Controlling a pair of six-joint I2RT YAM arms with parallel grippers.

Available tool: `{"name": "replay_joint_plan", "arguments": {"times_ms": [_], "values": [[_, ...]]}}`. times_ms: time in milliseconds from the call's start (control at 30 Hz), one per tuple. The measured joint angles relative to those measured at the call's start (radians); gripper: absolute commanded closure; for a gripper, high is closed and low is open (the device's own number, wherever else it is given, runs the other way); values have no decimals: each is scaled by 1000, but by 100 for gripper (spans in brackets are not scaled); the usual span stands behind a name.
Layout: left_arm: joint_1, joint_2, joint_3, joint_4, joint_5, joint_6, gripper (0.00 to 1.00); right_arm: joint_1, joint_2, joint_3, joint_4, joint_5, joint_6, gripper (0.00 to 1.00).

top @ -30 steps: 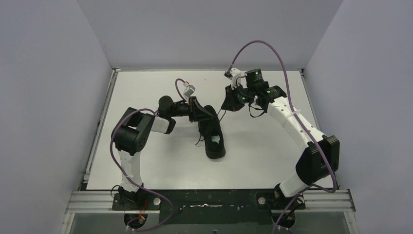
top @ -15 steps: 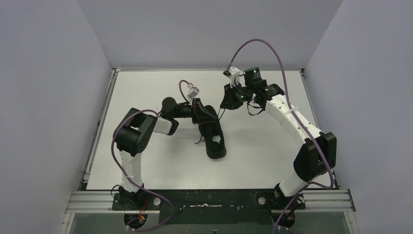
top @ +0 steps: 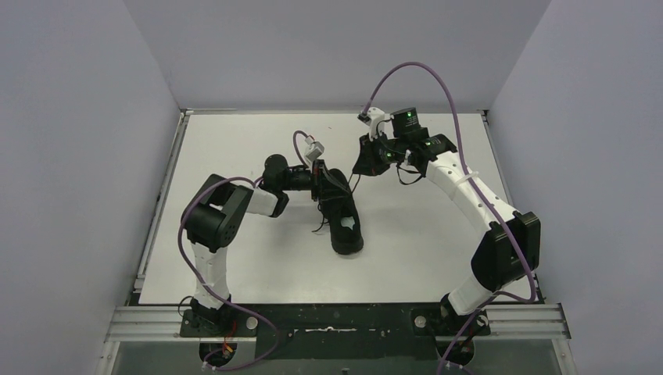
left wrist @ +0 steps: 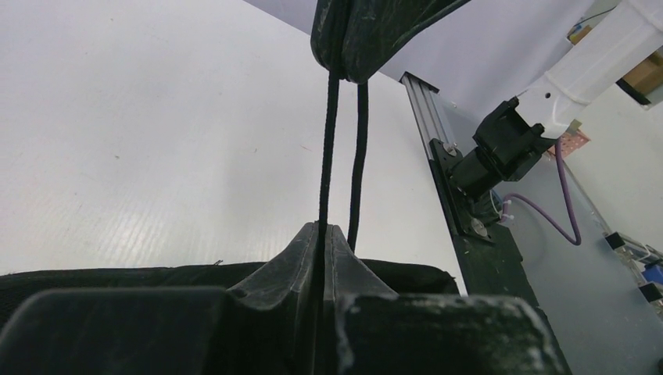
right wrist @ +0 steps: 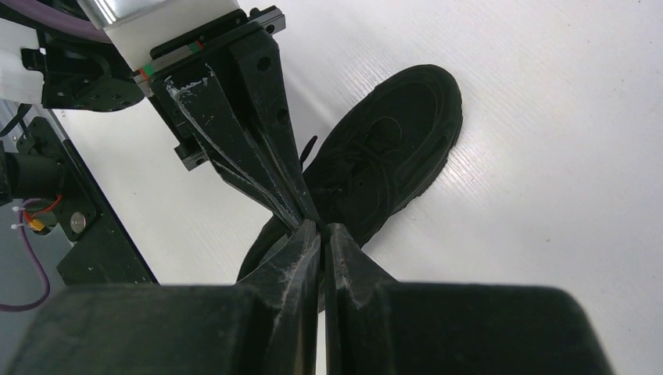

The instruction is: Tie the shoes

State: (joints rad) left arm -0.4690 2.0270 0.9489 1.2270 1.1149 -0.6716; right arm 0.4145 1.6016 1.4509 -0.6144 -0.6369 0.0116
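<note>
The black shoe (top: 342,219) lies mid-table with the white patch in its opening towards the near end; it also shows in the right wrist view (right wrist: 387,160). My left gripper (top: 322,178) sits at the shoe's far left side, shut on a thin black lace (left wrist: 328,141) that runs into its jaws (left wrist: 324,228). Two lace strands stretch taut up to my right gripper (left wrist: 348,35), which is shut on them. The right gripper (top: 362,169) hangs just beyond the shoe's far right; its tips (right wrist: 320,226) nearly meet the left fingers (right wrist: 250,148).
Grey walls close the white table (top: 234,141) in on three sides. A metal rail (top: 336,320) with both arm bases runs along the near edge. A loose lace end (top: 319,227) trails off the shoe's left side. Purple cables loop above both wrists.
My left gripper has slid a little to the right and nearer along the shoe. The right arm shifted slightly, then held still. Both grips on the lace stay.
</note>
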Motion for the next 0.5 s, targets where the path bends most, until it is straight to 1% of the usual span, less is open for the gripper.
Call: {"name": "replay_joint_plan", "arguments": {"times_ms": [33, 67, 100, 133, 267, 333, 400, 500], "values": [[0, -6, 0, -12, -2, 6, 100, 0, 0, 0, 0, 2, -3, 98], [0, -11, 0, -21, -4, 8, 100, 0, 0, 0, -1, 8, -3, 93], [1, -17, 0, -35, -7, 12, 100, 0, 0, 0, -1, 22, -3, 80], [2, -25, 0, -53, -12, 16, 100, 1, 0, 0, -3, 46, 1, 70], [3, -72, 0, -179, -42, 61, 100, 4, 0, 14, -30, 215, 71, 59], [3, -98, 0, -245, -63, 88, 100, 4, 3, 40, -60, 305, 136, 57], [3, -117, -1, -293, -79, 103, 100, 4, 11, 66, -85, 353, 188, 54], [3, -136, -8, -341, -109, 108, 100, 5, 8, 55, -95, 370, 240, 52]]}}
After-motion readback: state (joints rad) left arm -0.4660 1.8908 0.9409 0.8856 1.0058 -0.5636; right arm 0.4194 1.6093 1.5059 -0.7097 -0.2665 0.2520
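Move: The right hand's shut fingers hold the top of the lace loop, and the left fingertips pinching its base are about 2 cm back, 1 cm to the left and 7 cm below. The shoe's middle is about level with the right hand, some 2 cm left and 17 cm down. From the left hand, the loop top is about 2 cm forward, 1 cm right and 7 cm up, with the shoe's middle roughly 1 cm forward, straight sideways and 10 cm below. The right hand opens its fingers to about half their range, letting go of the top of the lace loop, while it draws off to the right and forward and sinks slightly, about 5 cm in all, turning some 25 degrees clockwise so that the fingers swing from pointing left towards forward. The left hand stays shut on the base of the loop over the shoe, easing about a centimetre forward as its wrist turns roughly 10 degrees, partly counter-clockwise. ##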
